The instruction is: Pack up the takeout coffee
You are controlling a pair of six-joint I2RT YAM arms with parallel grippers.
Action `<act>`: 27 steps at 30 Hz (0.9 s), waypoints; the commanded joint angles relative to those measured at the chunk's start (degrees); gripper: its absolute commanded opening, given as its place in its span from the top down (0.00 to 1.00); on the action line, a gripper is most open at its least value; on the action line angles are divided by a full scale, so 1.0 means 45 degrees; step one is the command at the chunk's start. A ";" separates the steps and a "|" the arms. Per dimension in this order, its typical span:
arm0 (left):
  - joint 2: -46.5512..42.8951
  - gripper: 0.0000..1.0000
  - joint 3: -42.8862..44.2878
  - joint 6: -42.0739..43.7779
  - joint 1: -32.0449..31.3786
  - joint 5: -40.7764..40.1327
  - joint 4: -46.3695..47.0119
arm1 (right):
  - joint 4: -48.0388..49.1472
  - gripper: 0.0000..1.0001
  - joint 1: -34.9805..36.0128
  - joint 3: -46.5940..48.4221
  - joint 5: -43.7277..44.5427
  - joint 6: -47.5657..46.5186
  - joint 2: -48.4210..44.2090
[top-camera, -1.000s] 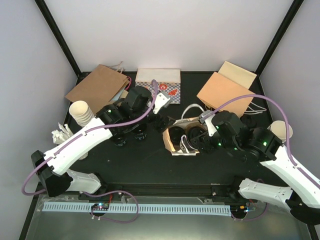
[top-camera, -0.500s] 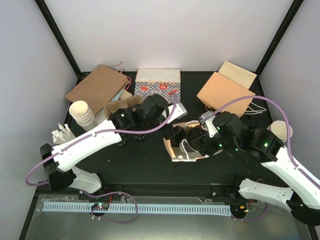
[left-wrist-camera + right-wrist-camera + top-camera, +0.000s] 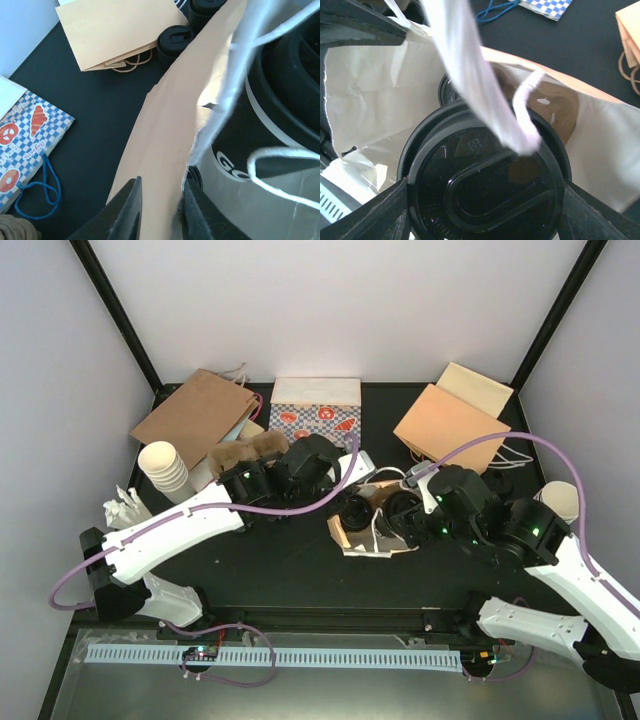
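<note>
A tan paper bag (image 3: 362, 538) with a white lining and white string handles lies open mid-table. My right gripper (image 3: 485, 202) is shut on a takeout coffee (image 3: 485, 185) with a black lid, held inside the bag's mouth. A second black lid (image 3: 446, 88) lies deeper in the bag. My left gripper (image 3: 161, 207) stands astride the bag's upper wall (image 3: 165, 125), its jaws narrow but still apart, the paper edge against the right finger (image 3: 194, 210). Two more lidded cups (image 3: 175, 40) stand on the table beyond the bag. From above, the left gripper (image 3: 360, 476) is at the bag's far rim.
Flat brown bags lie at the back left (image 3: 195, 415) and back right (image 3: 450, 425). A checkered box (image 3: 315, 420) sits between them. Cream cup stacks stand at the left (image 3: 165, 468) and right (image 3: 562, 500). Pulp carriers (image 3: 250, 452) and crumpled napkins (image 3: 122, 508) are on the left.
My left arm has edged slightly right to the bag's rim, and its jaws have narrowed. The right gripper has stayed in the bag with its cup.
</note>
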 commanded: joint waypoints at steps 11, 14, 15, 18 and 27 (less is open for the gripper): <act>-0.0683 0.99 0.0071 0.0573 -0.0496 -0.1986 -0.0178 | 0.0871 0.33 -0.0082 -0.0745 0.0473 0.0293 -0.0728; -0.0821 0.98 0.0037 0.0859 -0.0496 -0.2710 -0.0307 | 0.1399 0.35 -0.0072 -0.1127 -0.0112 0.0085 -0.0693; -0.0876 0.98 -0.0008 0.0942 -0.0496 -0.2942 -0.0309 | 0.1698 0.35 -0.0064 -0.1254 -0.0380 0.0032 -0.0707; -0.1061 0.99 -0.0235 0.1218 -0.0497 -0.3453 -0.0285 | 0.2363 0.35 -0.0001 -0.1582 -0.1108 -0.0145 -0.0760; -0.1852 0.98 -0.1567 0.1451 -0.0496 -0.4284 0.0212 | 0.3305 0.36 0.1563 -0.2228 -0.2046 -0.0299 -0.1079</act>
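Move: The left hand's nearly shut fingers straddle the paper bag's left rim, about 1 cm below and 1 cm right of the hand point. The right hand still holds a lidded cup over the bag; the carrier's empty slot lies roughly 4 cm ahead, 4 cm left and 22 cm below it. The packed cup is some 10 cm left, 1 cm ahead and 15 cm below that hand. Left fingers pinch the bag's rim and pull left about 5 cm; right carries its cup left and down. ##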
